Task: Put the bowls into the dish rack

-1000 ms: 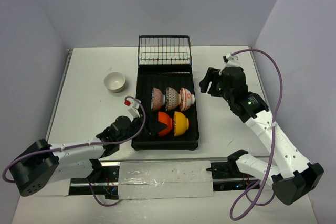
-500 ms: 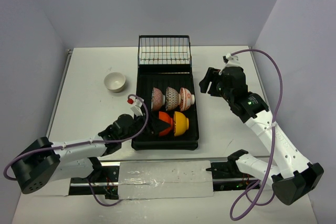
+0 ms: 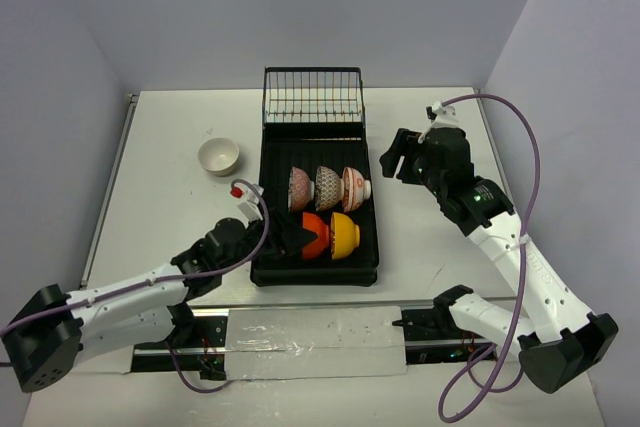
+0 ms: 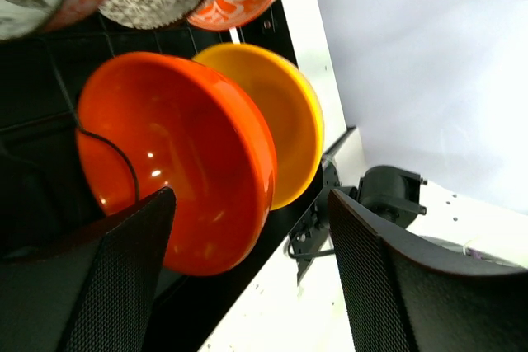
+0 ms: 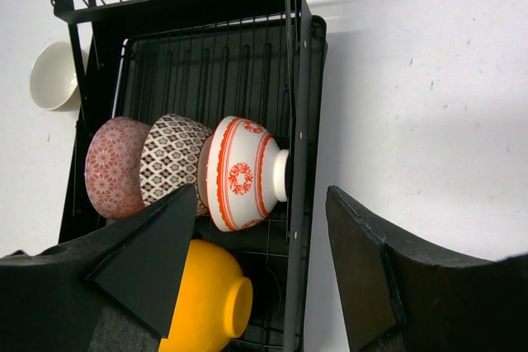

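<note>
The black dish rack lies mid-table with its wire basket at the far end. Five bowls stand on edge in it: pinkish, grey patterned, red-on-white, red-orange and yellow-orange. The white bowl sits upright on the table left of the rack. My left gripper is open over the rack's left edge. In its wrist view the red-orange bowl sits just ahead of the spread fingers. My right gripper hangs open right of the rack, empty.
The right wrist view shows the rack's right rim, the red-on-white bowl, the yellow-orange bowl and the white bowl beyond the rack. Walls close in the table at the back and on both sides.
My left gripper has drawn back a little to the left from the red-orange bowl, which stays standing in the rack. The right arm has not moved.
</note>
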Robot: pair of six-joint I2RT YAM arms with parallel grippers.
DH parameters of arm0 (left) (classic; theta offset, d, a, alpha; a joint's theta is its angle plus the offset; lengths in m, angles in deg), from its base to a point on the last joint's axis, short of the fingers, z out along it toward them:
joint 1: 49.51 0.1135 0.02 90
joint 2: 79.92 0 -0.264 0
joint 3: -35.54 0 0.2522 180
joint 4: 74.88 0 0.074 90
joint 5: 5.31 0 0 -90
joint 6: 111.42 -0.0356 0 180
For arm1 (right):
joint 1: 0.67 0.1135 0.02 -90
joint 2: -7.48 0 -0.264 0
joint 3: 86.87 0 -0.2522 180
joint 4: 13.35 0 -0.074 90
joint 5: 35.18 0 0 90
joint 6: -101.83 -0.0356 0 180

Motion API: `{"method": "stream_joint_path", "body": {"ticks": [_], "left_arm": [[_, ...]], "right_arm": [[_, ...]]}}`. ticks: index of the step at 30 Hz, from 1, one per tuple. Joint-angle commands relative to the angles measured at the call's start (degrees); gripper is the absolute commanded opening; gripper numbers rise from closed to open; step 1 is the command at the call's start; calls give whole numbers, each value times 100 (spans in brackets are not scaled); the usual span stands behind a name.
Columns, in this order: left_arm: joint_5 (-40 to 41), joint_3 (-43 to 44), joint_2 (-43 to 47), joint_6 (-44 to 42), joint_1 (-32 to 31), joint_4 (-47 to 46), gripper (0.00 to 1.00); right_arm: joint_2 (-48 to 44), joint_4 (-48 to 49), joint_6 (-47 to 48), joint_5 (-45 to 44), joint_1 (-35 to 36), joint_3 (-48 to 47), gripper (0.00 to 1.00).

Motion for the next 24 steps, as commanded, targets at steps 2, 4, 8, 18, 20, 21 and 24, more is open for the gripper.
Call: {"method": "stream_joint_path", "body": {"ticks": [2,4,8,18,20,21,24], "left_arm": [[608,382,751,-138,-13,1132,80],[941,426,1086,-103,-22,1683,80],[1653,767,2069,-85,-22,2862,81],[3806,2806,1600,-525,-22,5228,82],[4430,3429,1239,-534,-5,5788,81],[4597,3649,1020,-638,13,5939,81],[4977,4441,149,-858,328,6459,81]], "right_arm": [[-145,202,32,-12,45,44,71],[-189,211,41,-3,45,53,71],[-224,202,41,41,45,35,71],[-400,255,14,252,45,26,71],[-452,264,14,322,54,26,71],[-479,273,14,322,54,35,71],[-575,299,14,410,54,44,71]]}}
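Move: The left hand is beside the orange bowl, whose middle is about 3 cm right, 2 cm ahead and 4 cm below; the white bowl, next in turn, stands roughly 26 cm ahead, 21 cm left and 12 cm below. The yellow bowl lies some 10 cm right and 3 cm ahead, the pink bowl straight ahead by 13 cm, both about 5 cm below. From the right hand the white bowl is about 13 cm ahead, 45 cm left and 24 cm down. With its fingers already wide open and staying so, the left hand backs away from the orange bowl, climbing some 14 cm while sweeping about 12 cm left towards the rack's left edge, gathering speed and adding about 6 cm forward mostly in the second half, so that it closes on the white bowl across the table but is still well above it. The wrist swings counter-clockwise by some 35 degrees, bringing the fingers round from pointing right to pointing mostly forward, and late on rolls its left side up a little, while the empty right hand only eases up about 2 cm and slightly back. ##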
